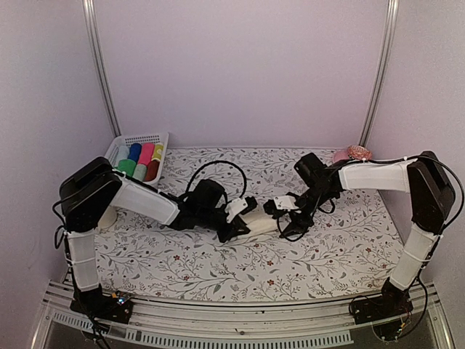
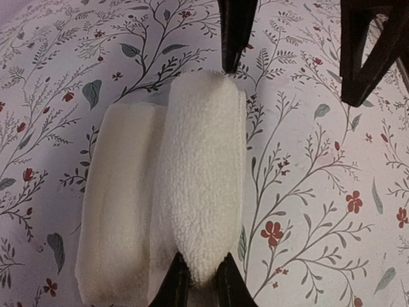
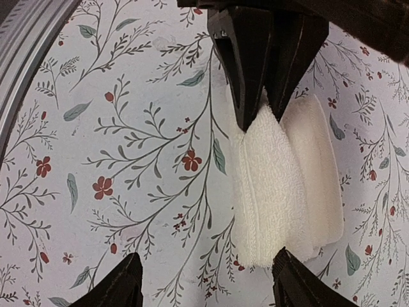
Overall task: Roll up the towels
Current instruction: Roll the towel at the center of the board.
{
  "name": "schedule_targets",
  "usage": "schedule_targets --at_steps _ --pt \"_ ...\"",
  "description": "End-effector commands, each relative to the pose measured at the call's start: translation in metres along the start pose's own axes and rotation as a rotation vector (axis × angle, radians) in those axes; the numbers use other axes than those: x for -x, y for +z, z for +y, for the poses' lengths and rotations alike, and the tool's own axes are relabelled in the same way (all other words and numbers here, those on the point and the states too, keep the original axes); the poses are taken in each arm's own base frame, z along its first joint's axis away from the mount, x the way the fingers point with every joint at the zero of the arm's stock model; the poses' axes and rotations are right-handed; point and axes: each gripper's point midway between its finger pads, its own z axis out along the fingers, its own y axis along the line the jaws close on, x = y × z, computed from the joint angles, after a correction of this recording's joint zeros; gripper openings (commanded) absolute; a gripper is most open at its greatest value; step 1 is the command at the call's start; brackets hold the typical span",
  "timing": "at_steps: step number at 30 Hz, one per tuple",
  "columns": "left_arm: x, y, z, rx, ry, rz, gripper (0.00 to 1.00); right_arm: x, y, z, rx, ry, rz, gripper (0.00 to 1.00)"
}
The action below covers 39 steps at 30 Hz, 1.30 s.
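Note:
A cream-white towel point(image 2: 204, 173) lies mid-table, partly rolled, its flat part point(image 2: 121, 204) spread beside the roll. My left gripper point(image 2: 199, 283) is shut on the near end of the roll, one finger point(image 2: 174, 288) on each side. From the right wrist view, those left fingers point(image 3: 246, 70) pinch the far end of the towel point(image 3: 268, 185). My right gripper point(image 3: 204, 284) stands open at the roll's other end, with one fingertip point(image 3: 297, 284) just under the towel's edge and nothing between the jaws. In the top view, the left gripper point(image 1: 243, 220) and right gripper point(image 1: 285, 220) face each other across the towel point(image 1: 260, 222). A bright green roll point(image 1: 127, 166) sits in the basket.
A white basket point(image 1: 161, 138) of coloured rolls stands at the back left. A pink dish point(image 1: 356, 153) sits at the back right by the wall. A flowered cloth point(image 1: 218, 269) covers the table. A metal rail point(image 3: 25, 38) runs along the table edge.

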Motion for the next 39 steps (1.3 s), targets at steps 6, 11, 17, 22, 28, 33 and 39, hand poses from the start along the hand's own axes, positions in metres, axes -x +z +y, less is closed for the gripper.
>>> schedule_targets --at_steps 6,11,17,22,28,33,39 --pt "-0.045 0.008 -0.007 -0.117 -0.106 0.157 0.05 0.021 0.000 -0.008 -0.067 -0.072 -0.067 0.70" --pt "-0.044 0.010 -0.009 -0.140 -0.102 0.162 0.08 0.012 0.012 -0.013 -0.078 -0.048 -0.025 0.70" --pt "-0.044 0.013 -0.007 -0.174 -0.113 0.175 0.12 -0.004 0.027 -0.023 -0.088 -0.002 0.043 0.67" --pt "-0.044 0.012 -0.001 -0.189 -0.142 0.165 0.13 -0.015 0.034 -0.023 -0.086 0.012 0.085 0.66" --pt "-0.036 0.004 0.005 -0.173 -0.148 0.136 0.39 -0.034 0.047 -0.025 -0.068 0.051 0.154 0.55" --pt "-0.020 -0.015 0.015 -0.104 -0.134 0.084 0.66 -0.050 0.056 -0.020 -0.039 0.088 0.209 0.42" --pt "0.013 -0.047 0.030 0.029 -0.094 -0.031 0.90 -0.053 0.060 -0.028 -0.033 0.105 0.236 0.36"
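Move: The left hand still pinches the left end of the rolled towel, whose middle lies about 6 cm to its right, 2 cm farther out and 1 cm lower. From the open right hand, the roll's middle is roughly 8 cm left, 4 cm ahead and 5 cm below. The towel's unrolled flap runs beside the roll, about 4 cm beyond it and flat on the table. Right hand reaches about 5 cm forward and down, closing around the roll's right end; left opens, backs off leftward. ##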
